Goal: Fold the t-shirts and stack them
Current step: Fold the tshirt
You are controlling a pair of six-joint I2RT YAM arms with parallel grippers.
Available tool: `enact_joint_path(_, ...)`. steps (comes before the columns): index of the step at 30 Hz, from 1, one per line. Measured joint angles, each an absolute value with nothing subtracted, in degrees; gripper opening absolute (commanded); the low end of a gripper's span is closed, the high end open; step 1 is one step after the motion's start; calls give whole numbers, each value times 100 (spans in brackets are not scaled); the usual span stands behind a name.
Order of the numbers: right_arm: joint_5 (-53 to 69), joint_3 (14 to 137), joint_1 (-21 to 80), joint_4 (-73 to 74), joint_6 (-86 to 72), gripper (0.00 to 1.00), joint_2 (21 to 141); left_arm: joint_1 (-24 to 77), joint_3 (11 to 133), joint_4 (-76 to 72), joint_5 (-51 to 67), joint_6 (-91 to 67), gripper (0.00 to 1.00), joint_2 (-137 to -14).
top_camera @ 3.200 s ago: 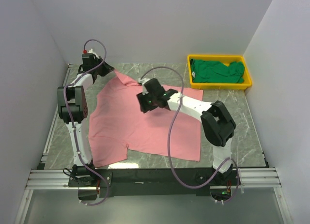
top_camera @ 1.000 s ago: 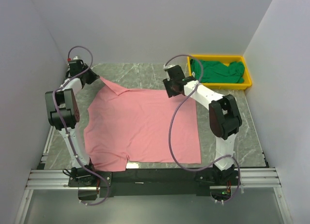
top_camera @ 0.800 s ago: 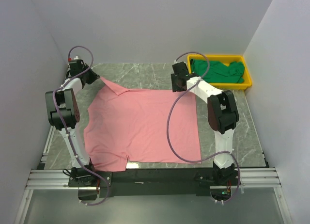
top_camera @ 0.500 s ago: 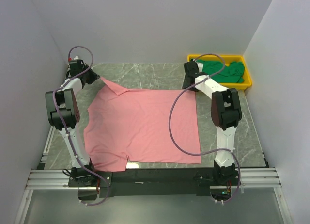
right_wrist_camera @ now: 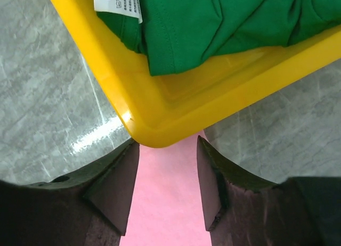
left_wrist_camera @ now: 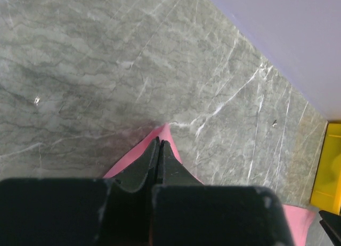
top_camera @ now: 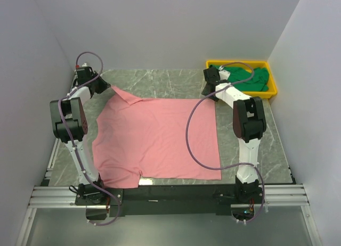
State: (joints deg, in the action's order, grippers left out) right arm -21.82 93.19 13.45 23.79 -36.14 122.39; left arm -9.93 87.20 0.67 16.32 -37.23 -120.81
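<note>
The pink t-shirt (top_camera: 157, 137) lies spread flat on the table. Its far left corner (left_wrist_camera: 166, 134) is pinched in my left gripper (left_wrist_camera: 159, 142), which is shut at the back left (top_camera: 103, 88). My right gripper (top_camera: 208, 91) stands open over the shirt's far right corner (right_wrist_camera: 168, 203). Pink cloth shows between its fingers (right_wrist_camera: 120, 187), and their tips are right at the corner of the yellow tray (right_wrist_camera: 154, 123). The green t-shirt (top_camera: 240, 78) lies crumpled in that tray, its white label (right_wrist_camera: 117, 1) showing in the right wrist view.
The yellow tray (top_camera: 272, 91) sits at the back right against the walls. White walls close in the marble table (top_camera: 160, 78) on three sides. Both arms' purple cables loop above the shirt's edges.
My right arm has swung from the middle of the shirt to its far right corner beside the tray. The shirt now lies flatter and wider. The left gripper has moved a little to the left, still shut.
</note>
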Motion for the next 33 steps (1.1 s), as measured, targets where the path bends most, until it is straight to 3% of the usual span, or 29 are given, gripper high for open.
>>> enact_joint_path(19,-1925,8873,1396,2158,-3629,54,12219,-1343,7817,93,1544,-3719,1,-11426)
enact_joint_path(33,-2014,10022,1774,2270,-3393,54,12560,-1573,7570,454,1063,-3590,1,-11212)
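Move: The left hand already pinches the pink t-shirt's far-left tip. Bare table it can be taken to lies about 6 cm back, 6 left and 7 below, and the shirt's left edge some 14 back and 8 left. The shirt's far-right corner is about 53 cm to its right and 5 back. From the open right hand that corner lies about 2 cm right, level fore and aft, and 3 below. The yellow bin's middle is some 17 cm right and 9 ahead. Still pinching the far-left tip, the left hand draws it back and left, about 6 cm each way, dipping slightly and turning some 10 degrees. The right hand, fingers staying open, sinks about 2.5 cm and slightly back onto the shirt by its far-right corner and pauses, then slides left and lifts up and forward, ending about 5 cm left of its start. ##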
